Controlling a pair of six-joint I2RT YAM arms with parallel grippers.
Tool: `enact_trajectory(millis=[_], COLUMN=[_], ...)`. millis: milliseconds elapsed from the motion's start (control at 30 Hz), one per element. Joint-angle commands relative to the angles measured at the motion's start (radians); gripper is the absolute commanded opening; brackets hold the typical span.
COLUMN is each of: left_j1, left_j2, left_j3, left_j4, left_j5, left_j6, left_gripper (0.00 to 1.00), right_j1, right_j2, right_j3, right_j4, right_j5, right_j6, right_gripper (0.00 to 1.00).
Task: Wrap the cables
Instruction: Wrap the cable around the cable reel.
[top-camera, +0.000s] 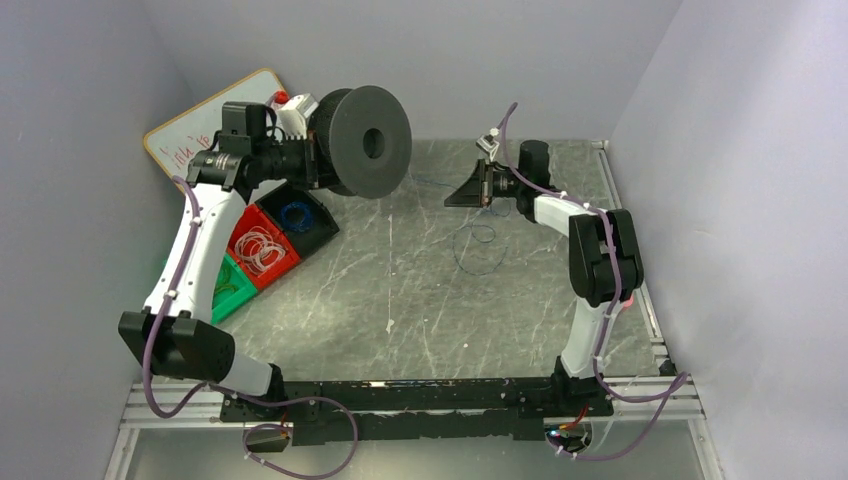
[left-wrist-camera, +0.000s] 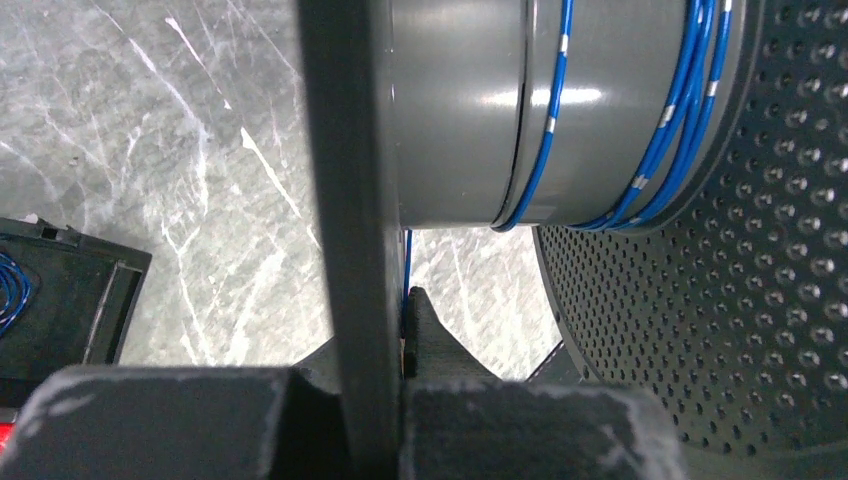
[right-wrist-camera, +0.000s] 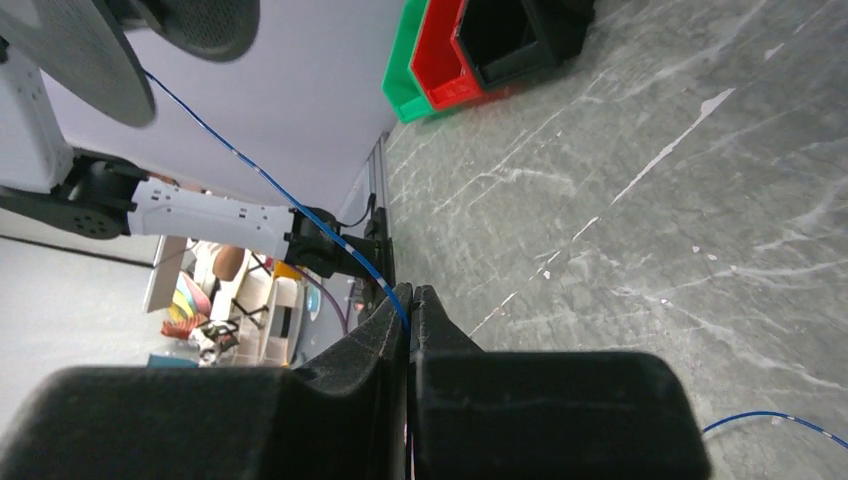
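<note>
My left gripper (top-camera: 318, 160) is shut on one flange of a dark grey spool (top-camera: 370, 140), held up at the back left. In the left wrist view that flange (left-wrist-camera: 350, 200) stands between the jaws of the left gripper (left-wrist-camera: 378, 330), and a few turns of thin blue cable (left-wrist-camera: 690, 90) lie around the hub. My right gripper (top-camera: 465, 190) is shut on the cable (right-wrist-camera: 260, 180), which runs taut from the right gripper (right-wrist-camera: 410, 300) up to the spool (right-wrist-camera: 60, 50). A loose loop of the cable (top-camera: 480, 245) lies on the table below the right gripper.
At the left stand three bins: black (top-camera: 300, 215) with a blue coil, red (top-camera: 262, 250) with whitish coils, green (top-camera: 230, 285). A whiteboard (top-camera: 200, 130) leans on the back left wall. Walls close in both sides; a metal rail (top-camera: 640, 290) runs along the right edge.
</note>
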Motion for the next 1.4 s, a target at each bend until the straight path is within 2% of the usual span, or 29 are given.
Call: enact_trajectory(millis=[0, 200, 267, 467, 767, 1167, 1367], left_j1=[-0.005, -0.051, -0.083, -0.181, -0.291, -0.348, -0.350], left_j2=[-0.083, -0.106, -0.107, -0.110, -0.077, -0.008, 0.064], left_j3=[-0.022, -0.058, -0.059, -0.082, -0.114, -0.126, -0.096], left_j4=[0.012, -0.032, -0.057, -0.082, -0.031, 0.013, 0.013], left_j5=[0.029, -0.004, -0.039, -0.246, -0.595, -0.744, -0.797], left_j6=[0.125, 0.196, 0.264, 0.340, 0.363, 0.340, 0.310], left_gripper=[0.02, 0.02, 0.02, 0.02, 0.02, 0.02, 0.02], right_j1=[-0.038, -0.065, -0.072, -0.076, -0.071, 0.007, 0.098], right_j2=[-0.074, -0.126, -0.133, -0.189, -0.301, -0.326, -0.311], right_j3=[-0.001, -0.007, -0.006, -0.008, -0.032, -0.048, -0.066], right_j4=[0.044, 0.031, 0.049, 0.118, 0.262, 0.358, 0.503], right_j5=[0.001, 0.028, 0.021, -0.003, -0.016, -0.040, -0.062], right_j6=[0.032, 0.049, 0.084, 0.162, 0.279, 0.324, 0.399], right_gripper=[0.07, 0.07, 0.07, 0.07, 0.08, 0.09, 0.09])
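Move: My left hand still grips the cable reel by its near flange, the reel's middle about 6 cm ahead, 6 cm right and 3 cm above. My right hand, with the cable between its fingers, has the reel some 17 cm to its left, 4 cm ahead and 15 cm higher; loose cable loops lie about 7 cm back, 4 cm right and 17 cm below it. The black box is roughly 29 cm below my left hand, 8 cm left and 2 cm ahead. I raise the cable with my right hand about 13 cm, from below the reel to above it, edging right at first, then drawing back towards my base and finally a little left, fingers still nearly shut on it. Meanwhile my left hand keeps its hold and lowers the reel some 10 cm, swinging back then forward again and rolling about 40 degrees so its left side rises and the outer flange tips down. ##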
